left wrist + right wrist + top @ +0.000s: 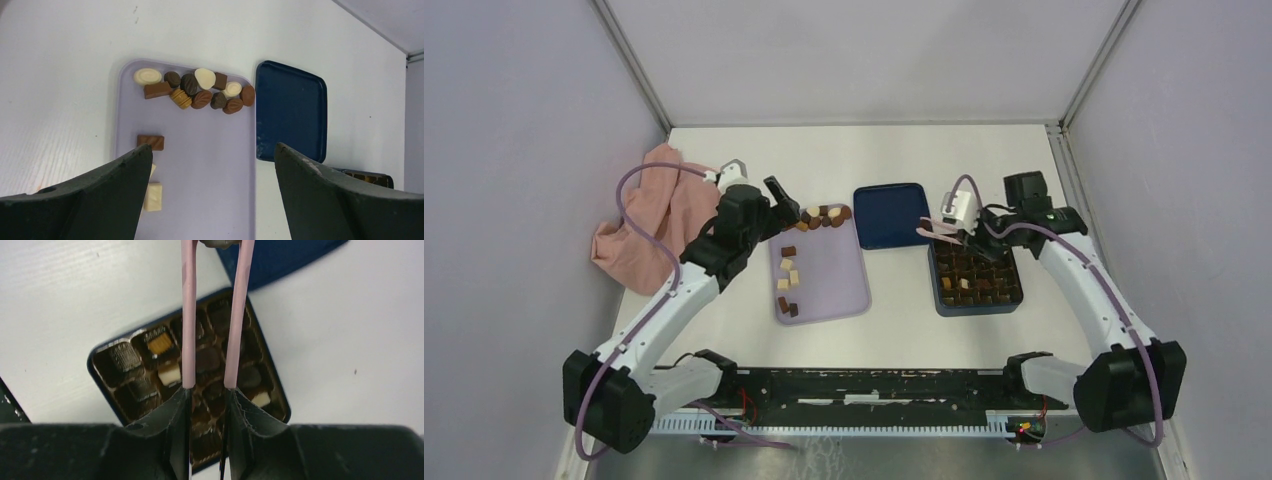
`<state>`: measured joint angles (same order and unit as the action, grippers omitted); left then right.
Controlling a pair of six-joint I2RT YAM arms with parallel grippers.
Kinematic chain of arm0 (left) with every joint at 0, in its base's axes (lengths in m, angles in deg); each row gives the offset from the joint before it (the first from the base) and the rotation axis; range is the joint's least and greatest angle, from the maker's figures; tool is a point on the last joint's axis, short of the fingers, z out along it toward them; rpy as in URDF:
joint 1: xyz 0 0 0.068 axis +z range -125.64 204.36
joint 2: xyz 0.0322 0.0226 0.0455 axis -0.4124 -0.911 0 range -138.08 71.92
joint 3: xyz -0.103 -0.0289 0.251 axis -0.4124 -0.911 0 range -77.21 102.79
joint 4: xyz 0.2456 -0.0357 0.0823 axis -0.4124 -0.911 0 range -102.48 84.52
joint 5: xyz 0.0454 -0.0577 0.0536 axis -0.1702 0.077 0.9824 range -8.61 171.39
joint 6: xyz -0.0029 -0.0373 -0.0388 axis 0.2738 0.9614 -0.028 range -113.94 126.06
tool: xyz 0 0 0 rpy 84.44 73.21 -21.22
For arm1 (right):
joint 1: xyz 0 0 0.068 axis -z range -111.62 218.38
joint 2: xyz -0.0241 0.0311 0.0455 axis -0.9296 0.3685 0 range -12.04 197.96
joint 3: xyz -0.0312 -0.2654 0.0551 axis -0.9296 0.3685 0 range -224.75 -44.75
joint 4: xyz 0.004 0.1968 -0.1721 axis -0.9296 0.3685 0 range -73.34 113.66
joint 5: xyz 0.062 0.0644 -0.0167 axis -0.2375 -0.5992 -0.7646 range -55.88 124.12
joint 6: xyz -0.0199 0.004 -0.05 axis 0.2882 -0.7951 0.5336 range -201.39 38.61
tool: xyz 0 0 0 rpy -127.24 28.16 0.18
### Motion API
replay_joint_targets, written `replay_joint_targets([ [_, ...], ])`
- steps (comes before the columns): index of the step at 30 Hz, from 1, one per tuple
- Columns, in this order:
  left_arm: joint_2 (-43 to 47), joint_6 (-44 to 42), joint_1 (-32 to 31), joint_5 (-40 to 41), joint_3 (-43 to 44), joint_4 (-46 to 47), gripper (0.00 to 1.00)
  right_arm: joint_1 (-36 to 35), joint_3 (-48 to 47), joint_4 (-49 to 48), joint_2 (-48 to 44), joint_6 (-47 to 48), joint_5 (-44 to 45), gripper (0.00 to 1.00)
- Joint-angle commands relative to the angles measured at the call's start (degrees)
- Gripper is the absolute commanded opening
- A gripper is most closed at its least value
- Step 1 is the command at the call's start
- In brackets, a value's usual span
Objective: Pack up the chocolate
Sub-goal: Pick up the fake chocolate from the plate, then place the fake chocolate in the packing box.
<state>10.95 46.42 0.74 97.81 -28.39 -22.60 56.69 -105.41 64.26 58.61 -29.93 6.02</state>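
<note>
Several pieces of chocolate, dark, mid brown and cream-white, cluster at the far end of the lilac tray. A few more lie along its left side. My left gripper hovers over the tray near its far left corner, open, with nothing between the fingers. My right gripper is shut on a pair of pink tongs over the dark blue box. Its brown compartments hold several pieces, among them a white one. The tongs' far ends run out of the wrist view.
The box's dark blue lid lies flat between the tray and the box. A pink cloth is bunched at the table's left edge. Grey walls close in on both sides and the back.
</note>
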Motion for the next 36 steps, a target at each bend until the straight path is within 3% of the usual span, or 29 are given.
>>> replay_joint_targets([
  [1,-3.5,-3.8,-0.1,-3.6,3.5,5.5,0.96,8.3,3.9,6.5,-6.7,5.5,0.3,0.04],
  [5,-6.9,-4.5,-0.1,-5.7,4.9,6.9,0.96,18.4,6.7,10.5,-10.9,8.4,0.1,0.05],
  [20,-11.9,-5.7,-0.2,-9.8,5.9,9.2,0.95,41.3,14.5,19.2,-13.6,23.9,3.6,0.07],
  [28,-11.1,-5.7,-0.1,-9.4,4.6,9.5,0.95,45.7,15.2,19.1,-9.5,28.8,6.0,0.1],
  [36,-10.2,-5.3,-0.1,-8.7,3.7,9.5,0.95,45.7,13.4,18.4,-5.6,28.7,5.1,0.23],
])
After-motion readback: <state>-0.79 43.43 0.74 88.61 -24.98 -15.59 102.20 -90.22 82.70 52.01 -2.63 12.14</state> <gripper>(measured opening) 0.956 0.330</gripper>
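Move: The right hand's pink tongs already hold a dark chocolate. The box's middle lies about 4 cm back and 10 cm to the right of this hand, some 18 cm below; the blue tray is about 13 cm ahead and 10 cm left, on the table. From the empty left hand, the row of chocolates on the plate lies roughly 12 cm ahead, 8 cm right and 24 cm down, the box 9 cm back and 45 cm right. Swinging right by about 18 cm while drawing back some 12 cm, and sinking later on, the right hand takes the tongs across the box to its near right corner, turning clockwise roughly 25 degrees and tipping steeper. Its grip on the tongs holds. The left hand, wide open, shifts right, forward and slightly down towards the chocolate row, then stops. ##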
